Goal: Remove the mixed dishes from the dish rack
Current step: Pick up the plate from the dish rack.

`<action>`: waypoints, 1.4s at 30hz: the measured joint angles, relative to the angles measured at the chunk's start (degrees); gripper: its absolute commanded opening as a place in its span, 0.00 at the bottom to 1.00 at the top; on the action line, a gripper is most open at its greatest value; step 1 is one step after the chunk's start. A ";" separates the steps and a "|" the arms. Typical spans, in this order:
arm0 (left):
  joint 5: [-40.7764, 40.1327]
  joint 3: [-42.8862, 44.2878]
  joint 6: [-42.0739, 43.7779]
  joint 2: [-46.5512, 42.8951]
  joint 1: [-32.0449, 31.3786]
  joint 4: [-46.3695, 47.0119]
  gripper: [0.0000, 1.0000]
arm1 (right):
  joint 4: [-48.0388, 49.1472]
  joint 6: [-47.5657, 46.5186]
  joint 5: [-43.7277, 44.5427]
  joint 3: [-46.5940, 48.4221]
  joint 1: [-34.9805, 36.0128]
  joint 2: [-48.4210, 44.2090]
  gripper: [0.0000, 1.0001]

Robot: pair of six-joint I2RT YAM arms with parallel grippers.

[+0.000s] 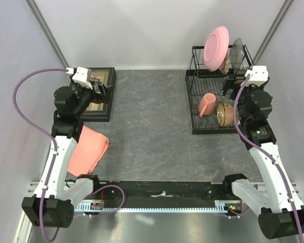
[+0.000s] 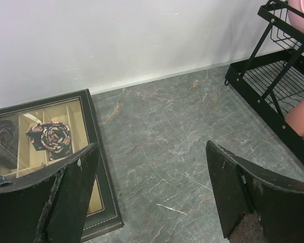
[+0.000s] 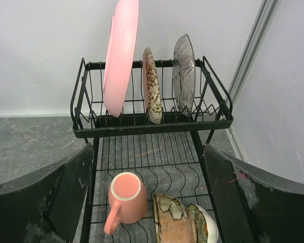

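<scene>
The black wire dish rack (image 1: 213,101) stands at the far right. On its upper tier a large pink plate (image 1: 216,47) and a speckled grey-beige plate (image 1: 226,63) stand upright; both show in the right wrist view, pink plate (image 3: 120,55) and speckled plate (image 3: 152,86). On the lower tier the salmon-pink mug (image 3: 126,197) stands upside down next to the amber-brown bowl (image 3: 180,223). My right gripper (image 3: 148,169) is open and empty above the lower tier. My left gripper (image 2: 152,172) is open and empty over the table beside the tray.
A ribbed glass plate (image 3: 184,73) stands in the upper tier's right slot. A dark rectangular tray (image 2: 40,136) of small items sits at the far left. A folded salmon-pink cloth (image 1: 88,149) lies by the left arm. Walls close in the sides and back.
</scene>
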 measured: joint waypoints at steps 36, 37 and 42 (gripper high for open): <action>0.00 0.52 0.42 4.00 0.00 -4.17 0.95 | -14.32 -3.48 -1.25 24.83 -1.11 22.18 0.97; 0.04 0.50 0.46 4.22 0.00 -4.39 0.95 | -14.36 -3.48 -1.99 24.92 -1.38 22.23 0.97; 1.60 -0.22 0.55 4.85 0.00 -4.50 0.95 | -14.71 -3.41 -6.47 26.49 -2.86 23.37 0.96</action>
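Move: The pink plate stands in the rack's upper tier, about 20 cm ahead of the right gripper, 7 cm to its left and 4 cm lower. The speckled plate is about 21 cm ahead of this gripper and 3 cm left, the glass plate some 22 cm ahead and 3 cm right, both a little lower. The pink mug sits 7 cm ahead, 7 cm left and roughly 30 cm below. From the left gripper, the pink plate lies some 19 cm ahead and 52 cm right, about level. Drive the right gripper forward about 8 cm towards the pink plate, fingers wide open, dipping and veering slightly right before coming back left. Tip the fingers down some 10 degrees, turning them first clockwise, then back counter-clockwise towards the plate; stop short of it. Meanwhile lower the open left gripper about 5 cm beside the organizer box, also tipping it down. ##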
